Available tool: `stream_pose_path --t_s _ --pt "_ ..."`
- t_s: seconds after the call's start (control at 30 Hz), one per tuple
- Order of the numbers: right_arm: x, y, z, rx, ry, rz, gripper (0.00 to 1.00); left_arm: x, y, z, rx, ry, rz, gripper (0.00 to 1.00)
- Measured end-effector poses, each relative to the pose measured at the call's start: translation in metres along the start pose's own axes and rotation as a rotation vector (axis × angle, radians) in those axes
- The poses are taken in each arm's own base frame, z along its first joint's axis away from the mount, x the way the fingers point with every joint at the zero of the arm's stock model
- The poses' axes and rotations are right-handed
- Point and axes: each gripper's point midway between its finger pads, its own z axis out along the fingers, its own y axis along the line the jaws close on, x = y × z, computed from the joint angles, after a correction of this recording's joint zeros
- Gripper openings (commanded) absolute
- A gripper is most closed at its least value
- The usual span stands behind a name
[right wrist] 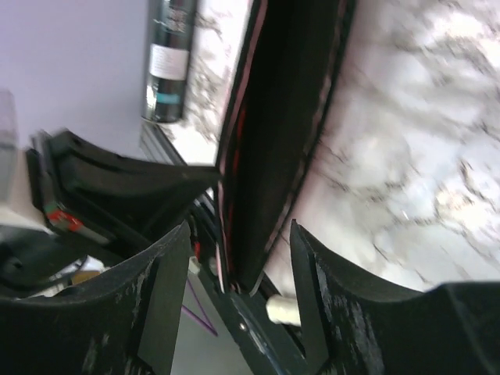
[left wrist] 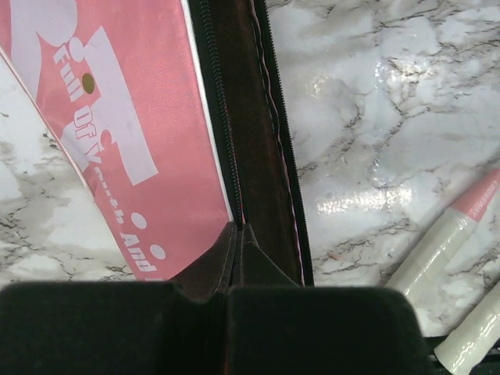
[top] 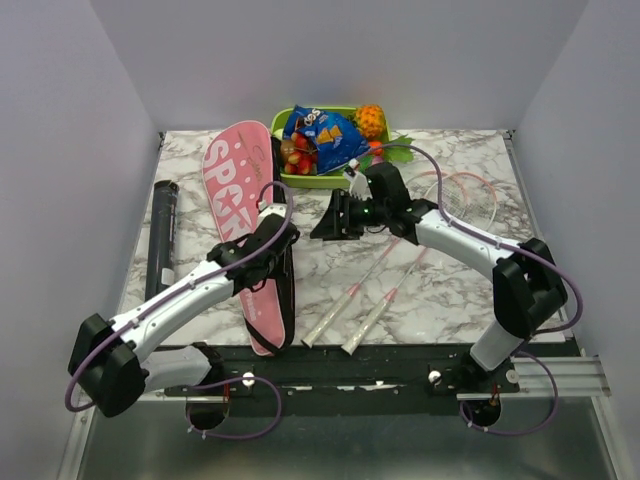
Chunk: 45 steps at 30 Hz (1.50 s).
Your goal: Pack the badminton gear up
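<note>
The pink bag (top: pixel 232 185) lettered "SPORT" lies left of centre, its black zipped edge (top: pixel 287 290) parted. My left gripper (top: pixel 276 226) is shut on that edge, pinching the dark flap (left wrist: pixel 248 156) beside the pink panel (left wrist: pixel 141 141). My right gripper (top: pixel 322 225) points left at the bag, open, its fingers (right wrist: pixel 312 281) on either side of the dark opening (right wrist: pixel 281 117) without touching it. Two pink-framed rackets (top: pixel 400 262) lie on the table right of the bag, white handles (top: pixel 330 322) toward the near edge and visible in the left wrist view (left wrist: pixel 441 244). A long black tube (top: pixel 163 235) rests at far left.
A green tray (top: pixel 290 180) of toy fruit with a blue snack packet (top: pixel 325 130) stands at the back centre, just behind the right gripper. White walls close in the marble table (top: pixel 460 300) on three sides. The black tube (right wrist: pixel 168 62) shows beyond the bag in the right wrist view.
</note>
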Motion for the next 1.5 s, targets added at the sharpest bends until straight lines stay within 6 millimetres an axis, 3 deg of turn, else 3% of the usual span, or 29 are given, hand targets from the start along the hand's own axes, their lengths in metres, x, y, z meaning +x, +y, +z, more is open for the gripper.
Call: stream_pose_path --t_s 0.23,0.53,0.9,1.1,1.33,1.5 --pt "-0.024 0.029 0.031 -0.079 0.019 0.024 0.62 0.001 -0.005 -0.017 0.100 -0.056 -0.014 0.00" --pt "-0.021 0.029 0.078 -0.083 0.085 0.076 0.62 0.001 -0.011 -0.030 0.185 -0.086 0.015 0.00" --pt "-0.026 0.043 0.124 -0.107 0.121 0.060 0.62 -0.001 -0.017 -0.040 0.244 -0.118 0.033 0.00" --pt "-0.020 0.029 0.129 -0.041 0.126 0.068 0.62 0.000 -0.015 -0.043 0.251 -0.129 0.033 0.00" --pt "0.002 -0.013 0.120 0.123 0.132 0.074 0.62 0.007 -0.005 -0.037 0.187 -0.096 0.041 0.00" --pt "0.002 -0.020 0.116 0.160 0.121 0.059 0.62 0.011 0.002 -0.032 0.141 -0.078 0.040 0.00"
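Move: The zip opening along the bag's right side lies about 9 cm to the right hand's left, 3 cm ahead and roughly 13 cm below. The nearer racket grip is some 20 cm back and 2 cm to the right of that hand; the food basket is about 24 cm ahead and 3 cm to its right. From the left hand, that same stretch of opening is around 8 cm ahead, 1 cm right and 9 cm down. Right hand sweeps about 13 cm left over the bag's opening, then sinks rightward; left hand backs 3 cm. ##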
